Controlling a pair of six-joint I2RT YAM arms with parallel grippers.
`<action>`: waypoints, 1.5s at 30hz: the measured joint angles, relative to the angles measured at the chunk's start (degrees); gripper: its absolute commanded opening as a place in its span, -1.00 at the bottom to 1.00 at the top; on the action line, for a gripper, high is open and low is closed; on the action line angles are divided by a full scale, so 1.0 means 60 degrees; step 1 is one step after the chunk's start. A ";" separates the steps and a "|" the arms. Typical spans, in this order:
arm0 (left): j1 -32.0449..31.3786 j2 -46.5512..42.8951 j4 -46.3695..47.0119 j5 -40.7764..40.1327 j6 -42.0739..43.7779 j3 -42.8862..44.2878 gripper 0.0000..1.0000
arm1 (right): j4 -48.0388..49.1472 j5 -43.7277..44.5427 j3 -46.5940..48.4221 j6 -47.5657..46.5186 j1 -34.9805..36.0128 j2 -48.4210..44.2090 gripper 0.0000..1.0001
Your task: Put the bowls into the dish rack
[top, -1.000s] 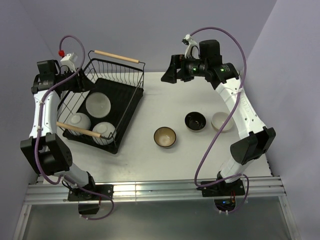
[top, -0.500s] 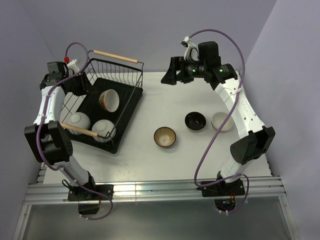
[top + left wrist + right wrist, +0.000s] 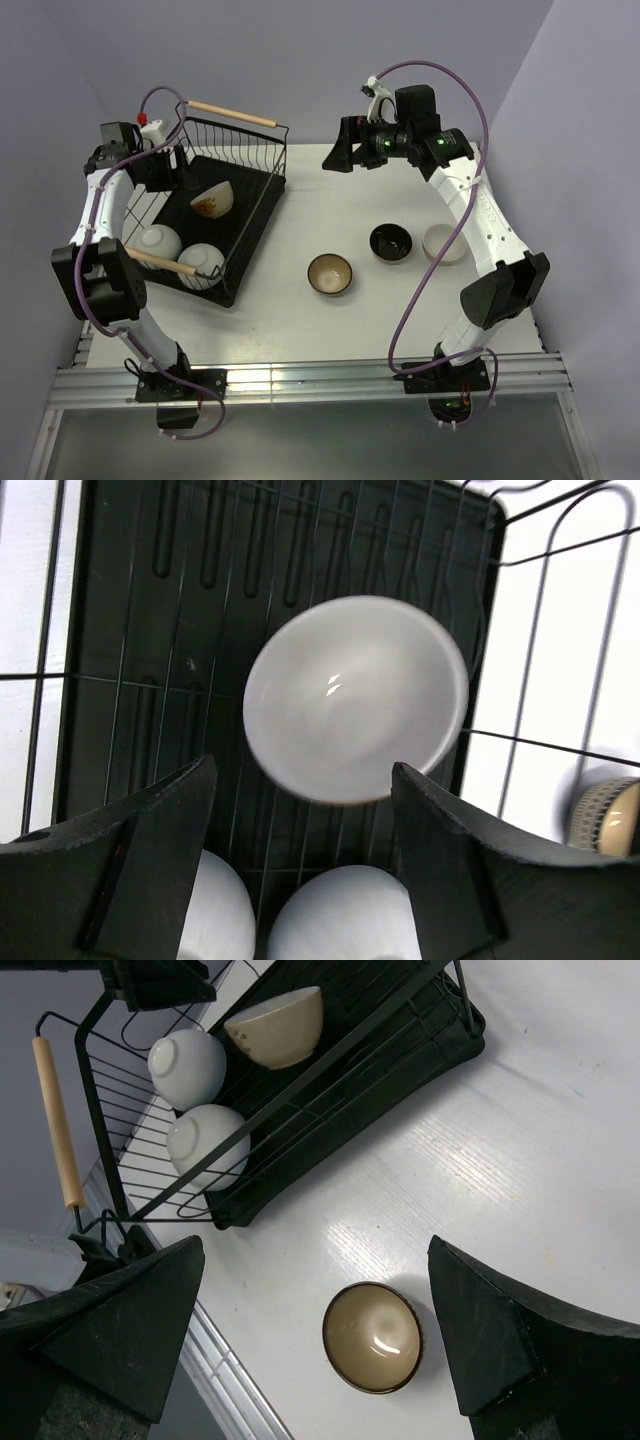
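The dish rack (image 3: 250,190) stands at the table's left. In it a cream bowl (image 3: 212,198) lies tipped on its side, and two white bowls (image 3: 158,241) (image 3: 202,260) rest upside down near the front handle. My left gripper (image 3: 165,165) hangs open above the rack's far left. In the left wrist view the cream bowl (image 3: 355,695) lies beyond the left gripper (image 3: 302,810), touching neither finger. On the table sit a brown bowl (image 3: 330,274), a black bowl (image 3: 391,243) and a cream bowl (image 3: 444,244). My right gripper (image 3: 335,155) is open and high over the table's back, behind the brown bowl (image 3: 372,1337).
The rack has two wooden handles, one at the back (image 3: 232,112) and one at the front (image 3: 158,260). The right arm's purple cable crosses the cream bowl on the table. A metal rail (image 3: 300,380) runs along the near edge.
The cream bowl in the rack has gone from lying face up to tipped on its side. The left gripper has moved lower. The right arm has barely moved.
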 measured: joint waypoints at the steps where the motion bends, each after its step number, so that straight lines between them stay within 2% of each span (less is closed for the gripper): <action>1: -0.0076 0.0084 -0.0018 -0.0095 0.0073 0.0000 0.50 | 0.0000 0.0000 0.0000 -0.0007 0.0000 0.0000 1.00; 16: -0.0619 0.1173 0.0011 -0.1089 0.0229 -0.0007 0.46 | -0.0036 0.0004 0.0000 -0.0080 0.0000 0.0004 1.00; 19: -0.0754 0.1206 0.0066 -0.1082 0.0208 -0.0146 0.39 | -0.0055 0.0004 0.0000 -0.0102 0.0000 0.0004 1.00; 25: -0.0903 0.1260 0.0175 -0.1351 0.0153 -0.0386 -0.05 | -0.0055 0.0004 0.0000 -0.0106 0.0000 0.0007 1.00; 26: -0.0911 0.1300 0.0215 -0.1435 0.0131 -0.0415 -0.23 | -0.0055 0.0007 0.0000 -0.0106 0.0000 0.0011 1.00; 28: -0.0907 0.1406 0.0302 -0.1570 0.0102 -0.0433 -0.41 | -0.0055 0.0011 0.0000 -0.0091 0.0000 0.0025 1.00; 29: -0.0900 0.1461 0.0328 -0.1617 0.0040 -0.0448 -0.56 | -0.0051 0.0025 0.0000 -0.0073 0.0000 0.0040 1.00; 32: -0.0889 0.1530 0.0430 -0.1705 -0.0055 -0.0525 -0.82 | -0.0029 0.0102 0.0000 0.0004 0.0033 0.0124 1.00; 35: -0.0892 0.1530 0.0448 -0.1676 -0.0193 -0.0539 -1.00 | 0.0025 0.0270 0.0000 0.0120 0.0069 0.0248 1.00; 45: -0.0892 0.1406 0.0412 -0.2098 -0.0852 0.0095 -1.00 | 0.0688 0.0459 -0.0015 0.0776 0.0248 0.0397 0.99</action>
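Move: The loose white bowl, tipped in the dish rack with its patterned side showing, lies about 6 cm to the left hand's right, level with it forward and some 11 cm below. Of the two bowls already racked, one sits about 12 cm back and 6 cm left of this hand, the other some 17 cm back and 4 cm right, both about as low. From the right hand the loose bowl is roughly 7 cm ahead, 31 cm left and 25 cm down. The tipped bowl's left rim is what the left hand goes for: it sinks about 9 cm almost straight down, fingers open and tipping some 10 degrees further down, then they close and pinch the wall, one finger inside. Keeping the pinch, it rises nearly 3 cm and edges forward. Late on, the open right hand drifts about 2 cm forward and left. ##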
